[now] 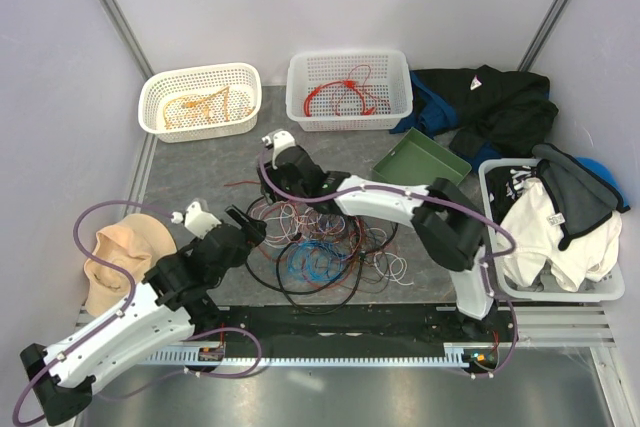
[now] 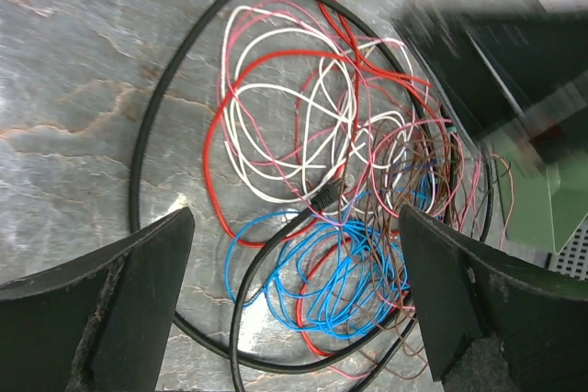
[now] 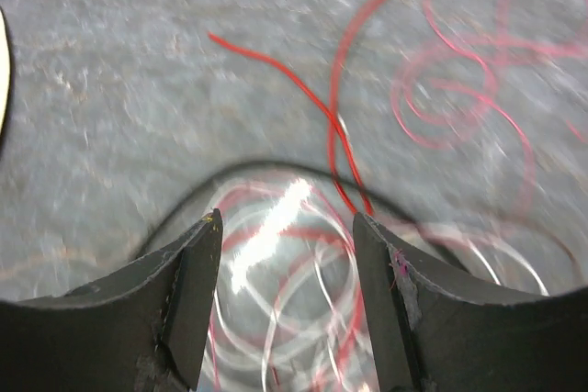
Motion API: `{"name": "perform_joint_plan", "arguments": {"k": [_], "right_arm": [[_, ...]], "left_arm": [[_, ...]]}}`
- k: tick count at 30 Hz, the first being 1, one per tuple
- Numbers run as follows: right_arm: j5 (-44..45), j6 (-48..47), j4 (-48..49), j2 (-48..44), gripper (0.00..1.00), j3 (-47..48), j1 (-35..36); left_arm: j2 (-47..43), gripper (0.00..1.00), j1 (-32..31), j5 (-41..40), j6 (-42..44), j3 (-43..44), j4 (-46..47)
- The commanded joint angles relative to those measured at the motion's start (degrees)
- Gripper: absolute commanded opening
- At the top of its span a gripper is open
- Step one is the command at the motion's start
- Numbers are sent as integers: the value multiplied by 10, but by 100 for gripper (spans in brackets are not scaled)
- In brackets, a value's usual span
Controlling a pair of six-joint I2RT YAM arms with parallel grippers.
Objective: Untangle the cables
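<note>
The cables [image 1: 320,247] lie in a loose tangle on the grey table: red, white, pink, brown and blue wires ringed by a thick black cable [image 2: 147,135]. My left gripper [image 1: 243,225] hovers at the tangle's left edge, wide open. In its wrist view the left gripper [image 2: 294,218] frames a bundle of blue wires [image 2: 344,273] with nothing touching its fingers. My right gripper [image 1: 272,190] is above the tangle's far left corner. The blurred right wrist view shows the right gripper [image 3: 287,222] with jaws apart over white and red loops [image 3: 294,309], gripping nothing.
A white basket [image 1: 200,77] with orange and yellow wires and another white basket [image 1: 348,65] with red wires stand at the back. A green tray [image 1: 420,160], dark clothing [image 1: 500,102] and a bin of clothes [image 1: 555,287] sit right. A beige object [image 1: 115,257] lies left.
</note>
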Motion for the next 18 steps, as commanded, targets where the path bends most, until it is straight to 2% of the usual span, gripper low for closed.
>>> {"name": "perform_joint_plan", "arguments": {"k": [1, 10, 18], "right_arm": [[-21, -22, -7, 93, 66, 130, -13], [-19, -37, -60, 225, 65, 249, -21], [-3, -49, -65, 263, 61, 269, -26]], "left_arm": [[-16, 100, -1, -52, -24, 39, -33], [-38, 100, -1, -69, -15, 63, -61], [-36, 100, -1, -76, -17, 56, -61]]}}
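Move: The red cable's two loose ends cross about 6 cm ahead of the right hand, 3 cm to its left and some 13 cm below. Lying about as low, the black cable's far arc is 4 cm ahead and 1 cm left of that hand, the pink loops about 10 cm ahead and 1 cm right, and the white coil some 4 cm back and 4 cm right. From the left hand, the crossing lies about 19 cm ahead, 2 cm right and 13 cm below. The red cable's crossed ends are what the right hand comes down to: first forward and left over the black arc, then mostly downward, some 8.5 cm lower in all with about 6 cm forward and 4.5 cm left. Its part-open fingers hold their gap, straddling the red strands from above, with no touch to be seen. The open left hand rises about 3 cm and eases 2 cm left. ##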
